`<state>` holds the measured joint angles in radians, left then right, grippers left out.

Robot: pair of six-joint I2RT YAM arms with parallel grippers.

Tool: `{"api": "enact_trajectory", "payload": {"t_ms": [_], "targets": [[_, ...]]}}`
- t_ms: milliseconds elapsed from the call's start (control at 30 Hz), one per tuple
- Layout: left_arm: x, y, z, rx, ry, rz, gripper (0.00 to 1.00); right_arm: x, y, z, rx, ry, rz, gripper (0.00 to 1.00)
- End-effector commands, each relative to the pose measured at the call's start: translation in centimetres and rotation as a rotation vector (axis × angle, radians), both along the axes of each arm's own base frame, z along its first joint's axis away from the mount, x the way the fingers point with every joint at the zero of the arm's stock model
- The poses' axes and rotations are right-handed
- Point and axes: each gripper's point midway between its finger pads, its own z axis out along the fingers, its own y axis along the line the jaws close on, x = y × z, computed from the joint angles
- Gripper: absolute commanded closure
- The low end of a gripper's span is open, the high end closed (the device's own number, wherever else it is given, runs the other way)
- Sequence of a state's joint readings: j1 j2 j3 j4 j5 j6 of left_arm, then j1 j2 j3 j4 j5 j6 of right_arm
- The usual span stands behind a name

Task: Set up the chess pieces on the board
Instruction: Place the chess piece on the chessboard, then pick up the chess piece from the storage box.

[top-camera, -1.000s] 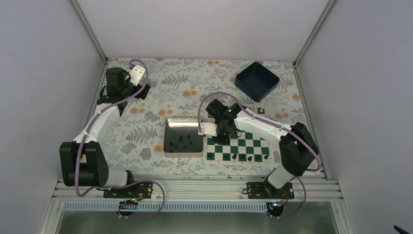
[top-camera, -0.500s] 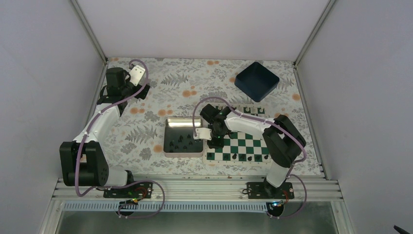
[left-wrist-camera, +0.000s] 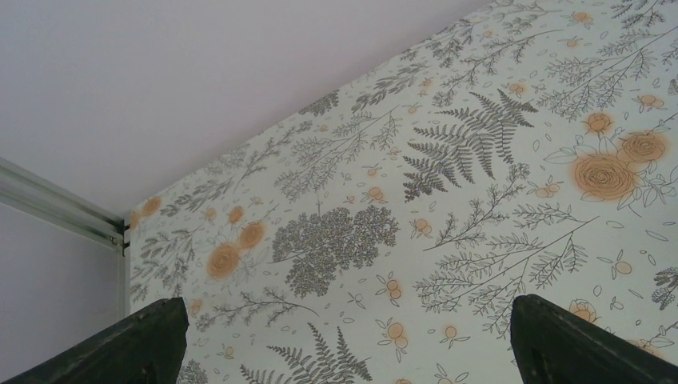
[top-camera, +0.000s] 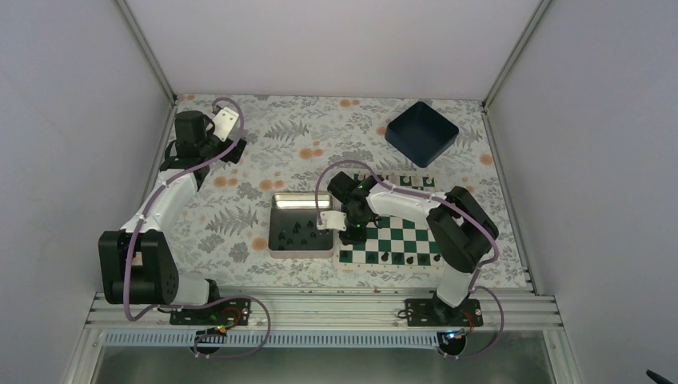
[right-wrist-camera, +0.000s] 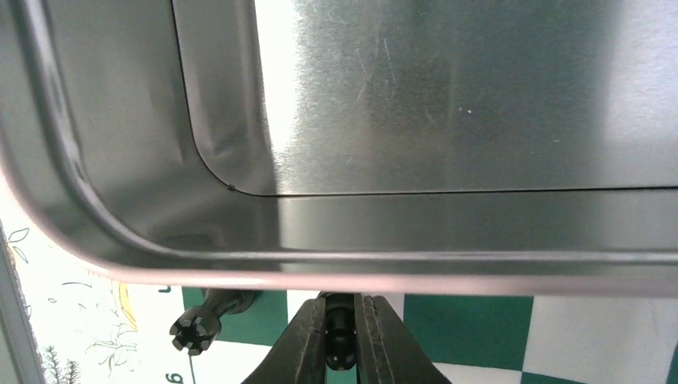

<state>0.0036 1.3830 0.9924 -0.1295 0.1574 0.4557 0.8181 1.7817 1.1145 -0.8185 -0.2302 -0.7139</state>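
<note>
The green and white board (top-camera: 400,238) lies right of centre, with several black chess pieces (top-camera: 392,258) along its near row. More black pieces (top-camera: 297,232) lie in the silver tin (top-camera: 300,206). My right gripper (top-camera: 352,234) is low over the board's left edge beside the tin. In the right wrist view my right gripper (right-wrist-camera: 340,310) is shut on a small black piece (right-wrist-camera: 340,344), just short of the tin's rim (right-wrist-camera: 336,268). Another black piece (right-wrist-camera: 197,326) stands on a green square to its left. My left gripper (left-wrist-camera: 352,352) is open over bare cloth at the far left (top-camera: 232,148).
A dark blue square bin (top-camera: 421,132) sits at the back right, beyond the board. The floral tablecloth (left-wrist-camera: 448,200) covers the table. Side walls close in on the left and right.
The right arm's elbow has swung left and its gripper has shifted slightly left and nearer, down to the board's left edge. The left arm has not moved.
</note>
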Motion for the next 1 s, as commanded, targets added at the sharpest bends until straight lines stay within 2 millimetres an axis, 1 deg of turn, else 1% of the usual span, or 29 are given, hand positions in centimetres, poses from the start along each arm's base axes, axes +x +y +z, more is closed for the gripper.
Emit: {"api": "enact_trajectory", "payload": {"t_ms": [0,233,400,467,567,600,700,800,833,900,967], "targets": [[0.4,0.0,0.8,-0.001,-0.026,0.001,0.00,0.1,0.5,-0.3,0.013,-0.011,0.021,0.89],[0.4,0.0,0.7,-0.003,-0.022,-0.001,0.00,0.0,0.2,-0.2,0.006,-0.017,0.020,0.81],[0.4,-0.1,0.8,-0.002,-0.023,-0.002,0.00,-0.2,0.2,0.4,0.011,-0.007,0.022,0.81],[0.4,0.0,0.7,-0.002,-0.022,-0.001,0.00,0.0,0.1,0.6,0.004,-0.021,0.018,0.78],[0.4,0.0,0.9,-0.002,-0.026,0.000,0.00,0.2,0.3,2.0,0.026,-0.040,0.017,0.74],[0.4,0.0,0.8,-0.001,-0.027,0.002,0.00,0.4,0.6,2.8,0.037,-0.046,0.013,0.73],[0.4,0.0,0.8,0.000,-0.028,0.003,0.00,1.0,1.8,6.0,0.085,-0.071,0.010,0.70],[0.4,0.1,1.0,-0.001,-0.032,0.002,0.00,2.7,3.6,8.6,0.129,-0.160,0.023,0.65],[0.4,0.0,1.1,-0.001,-0.032,0.002,0.00,3.5,4.5,9.4,0.142,-0.185,0.032,0.63],[0.3,0.1,1.3,0.000,-0.037,0.004,0.00,4.4,6.0,9.7,0.146,-0.210,0.049,0.62],[0.2,0.2,1.4,0.005,-0.043,0.011,0.00,5.5,7.6,9.6,0.152,-0.243,0.062,0.64]]}}
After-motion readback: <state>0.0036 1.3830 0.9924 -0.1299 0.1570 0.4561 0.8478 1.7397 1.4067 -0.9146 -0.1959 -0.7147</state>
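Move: The right hand still pinches a dark chess piece right over its square, the second in the board's leftmost column, whose surface is about 2 cm below. A dark rook stands about 3 cm back on the corner square, and the metal tray's middle is some 11 cm left and 4 cm ahead. From the idle left hand that square lies about 22 cm back, 25 cm right and 21 cm below. The right fingers open off the piece, then rise about 9 cm, going left and forward towards the tray. ##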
